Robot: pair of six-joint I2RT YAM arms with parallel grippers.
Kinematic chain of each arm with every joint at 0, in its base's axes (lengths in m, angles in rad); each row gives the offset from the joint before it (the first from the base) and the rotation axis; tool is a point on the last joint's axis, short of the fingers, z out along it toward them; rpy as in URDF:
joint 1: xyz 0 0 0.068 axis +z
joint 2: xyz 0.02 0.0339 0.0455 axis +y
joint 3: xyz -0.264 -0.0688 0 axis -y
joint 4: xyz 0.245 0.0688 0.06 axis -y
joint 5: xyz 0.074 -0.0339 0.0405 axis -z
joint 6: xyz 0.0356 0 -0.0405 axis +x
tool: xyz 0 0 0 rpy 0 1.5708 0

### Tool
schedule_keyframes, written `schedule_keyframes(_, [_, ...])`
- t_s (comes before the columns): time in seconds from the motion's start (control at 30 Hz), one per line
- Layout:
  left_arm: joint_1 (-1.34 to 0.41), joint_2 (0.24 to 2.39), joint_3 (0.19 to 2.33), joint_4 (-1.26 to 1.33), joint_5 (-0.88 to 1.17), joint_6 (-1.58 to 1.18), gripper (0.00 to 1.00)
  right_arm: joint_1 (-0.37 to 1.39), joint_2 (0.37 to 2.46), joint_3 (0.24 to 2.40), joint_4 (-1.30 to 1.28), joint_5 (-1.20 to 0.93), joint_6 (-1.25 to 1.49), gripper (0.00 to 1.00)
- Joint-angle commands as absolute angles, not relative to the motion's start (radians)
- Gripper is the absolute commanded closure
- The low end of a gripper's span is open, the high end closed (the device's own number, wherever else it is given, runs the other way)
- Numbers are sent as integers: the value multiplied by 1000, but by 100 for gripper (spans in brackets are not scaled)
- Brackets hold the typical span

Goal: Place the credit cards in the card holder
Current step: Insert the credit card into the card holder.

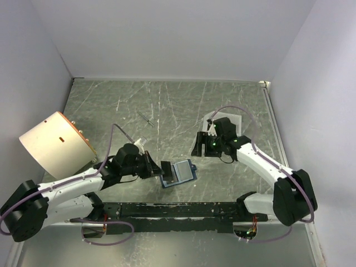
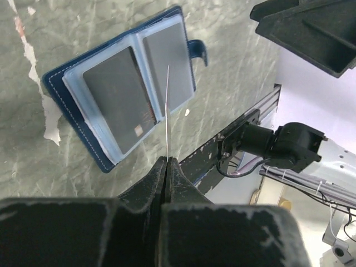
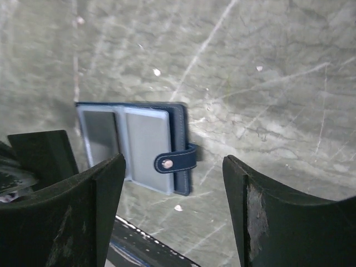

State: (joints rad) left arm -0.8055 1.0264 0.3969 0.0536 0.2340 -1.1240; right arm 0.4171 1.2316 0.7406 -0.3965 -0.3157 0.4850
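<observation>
The dark blue card holder (image 1: 181, 172) lies open on the table, its light blue-grey pockets facing up. In the left wrist view the card holder (image 2: 72, 119) has a dark card (image 2: 117, 105) in one pocket. My left gripper (image 1: 157, 167) is shut on a thin credit card (image 2: 167, 111), seen edge-on, standing just above the holder's inner pockets. My right gripper (image 1: 204, 146) is open and empty, hovering to the right of the holder. In the right wrist view the holder (image 3: 142, 139) and its snap tab (image 3: 175, 161) lie between the right gripper's (image 3: 173, 186) fingers, well below them.
A tan and white round container (image 1: 55, 144) lies at the far left. A white patch (image 1: 233, 118) lies on the table behind the right arm. A black rail (image 1: 178, 211) runs along the table's near edge. Walls close in on three sides.
</observation>
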Motion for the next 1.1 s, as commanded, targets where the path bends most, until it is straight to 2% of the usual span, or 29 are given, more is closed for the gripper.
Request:
schedule_keyframes(0.0, [-799, 1087, 388, 158, 310, -1143, 93, 485, 1300, 737, -450, -155, 435, 30])
schedule_keyframes(0.13, [-801, 1176, 407, 216, 352, -1143, 93, 585, 1349, 766, -479, -45, 427, 30])
schedule_keyframes(0.37, [-802, 1293, 451, 257, 362, -1132, 93, 645, 1407, 760, -437, -79, 436, 34])
schedule_keyframes(0.43, [-802, 1314, 462, 253, 356, -1126, 93, 650, 1423, 754, -436, -59, 439, 39])
schedule_keyframes(0.6, [-802, 1339, 474, 241, 360, -1122, 93, 654, 1419, 744, -446, -38, 439, 64])
schedule_keyframes(0.83, [-802, 1344, 469, 233, 361, -1142, 93, 655, 1375, 690, -404, -85, 483, 80])
schedule_keyframes(1.07, [-799, 1362, 481, 190, 354, -1138, 93, 664, 1338, 662, -398, -106, 510, 89])
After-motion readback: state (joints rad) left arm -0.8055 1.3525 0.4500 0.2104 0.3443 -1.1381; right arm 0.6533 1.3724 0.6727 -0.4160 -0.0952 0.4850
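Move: The left hand, still gripping the black credit card, has the middle of the open card holder about 8 cm to its right, 2 cm ahead and 9 cm below; the holder's strap lies some 15 cm right and 5 cm ahead. From the open right hand that strap is about 5 cm back, 1 cm left and 7 cm down, the holder's middle 8 cm back and 8 cm left, and the white tray 12 cm ahead and 11 cm right. Down and back comes the right hand, sinking about 7 cm to the strap on the card holder's right edge while turning some 20 degrees; its fingers close on the strap and pinch it, and the hand keeps easing back. The left hand lowers the held card roughly 4 cm and carries it nearly 3 cm to the right over the open holder, tipping slightly, its grip kept, then all but stops. ##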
